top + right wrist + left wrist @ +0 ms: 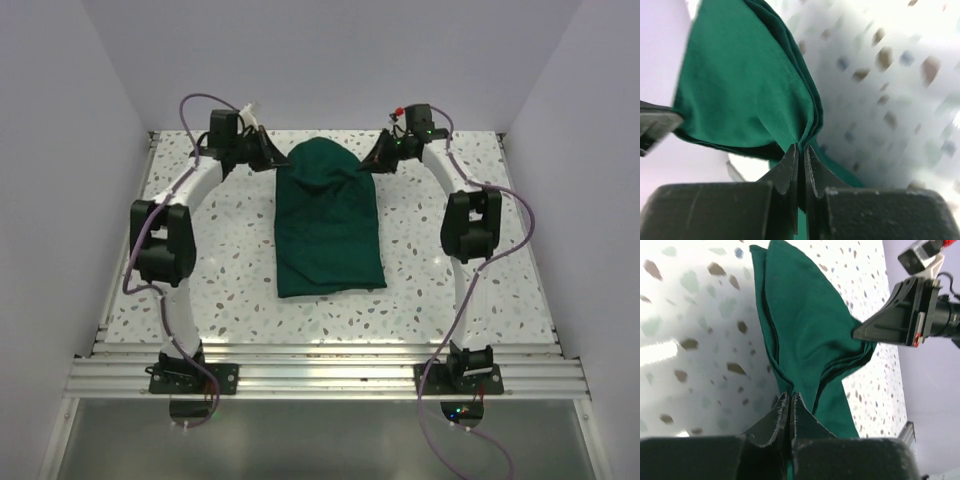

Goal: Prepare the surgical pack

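Observation:
The surgical pack (328, 225) is a dark green cloth folded into a long strip, lying down the middle of the speckled table (230, 270). Its far end bunches to a rounded peak between the two arms. My left gripper (275, 160) is shut on the far left corner of the cloth (805, 335), pinching the layers at its tips (790, 399). My right gripper (370, 160) is shut on the far right corner, where several folded layers of cloth (750, 85) gather into its tips (801, 149). From the left wrist the right gripper (860, 332) shows biting the opposite corner.
White walls close in the table at the back and both sides, right behind the two grippers. A ribbed metal rail (330, 375) runs along the near edge with both arm bases bolted to it.

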Tool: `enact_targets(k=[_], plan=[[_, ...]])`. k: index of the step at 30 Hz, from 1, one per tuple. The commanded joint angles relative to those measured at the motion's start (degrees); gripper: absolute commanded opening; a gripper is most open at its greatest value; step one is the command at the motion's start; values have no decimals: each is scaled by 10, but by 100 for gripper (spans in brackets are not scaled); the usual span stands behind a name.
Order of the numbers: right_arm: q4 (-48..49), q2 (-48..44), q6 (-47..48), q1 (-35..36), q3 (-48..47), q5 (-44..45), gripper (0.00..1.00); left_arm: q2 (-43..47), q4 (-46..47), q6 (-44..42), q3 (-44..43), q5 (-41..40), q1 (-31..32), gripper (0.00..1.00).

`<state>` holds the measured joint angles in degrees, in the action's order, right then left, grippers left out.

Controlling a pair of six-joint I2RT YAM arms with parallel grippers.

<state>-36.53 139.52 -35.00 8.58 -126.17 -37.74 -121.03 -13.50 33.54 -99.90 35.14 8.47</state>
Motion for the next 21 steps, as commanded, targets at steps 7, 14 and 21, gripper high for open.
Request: enact_targets(k=[7, 14, 21], plan=[[-76, -231, 38, 13, 194, -11, 0, 234, -24, -22, 223, 6, 28, 0], [-84, -342, 69, 42, 373, -2, 0, 316, -64, -34, 296, -12, 56, 0], [-95, -414, 98, 43, 479, 13, 0, 402, -83, -31, 399, -22, 64, 0]])
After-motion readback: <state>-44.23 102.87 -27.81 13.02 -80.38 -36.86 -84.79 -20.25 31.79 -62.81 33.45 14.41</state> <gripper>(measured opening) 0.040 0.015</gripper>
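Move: Both hands already pinch the raised far part of the green drape, some 17 cm apart, with its near edge still flat on the table. The near left corner lies about 32 cm back, 2 cm left and 14 cm below the left hand; the near right corner lies roughly 31 cm back, 6 cm right and 9 cm below the right hand. From the left hand, the drape's far tip is about 7 cm ahead, 8 cm right and a little lower, 5 cm or so. Keeping their pinch on the drape, both arms sweep back together by some 20 cm towards its near edge, first climbing, about 3 cm on the left and 6 cm on the right, then sinking most of that again to carry the flap low over the part on the table. The right hand turns about 15 degrees, mostly tipping down, the left rather less, and both grippers stay shut so that the cloth hangs between them. ##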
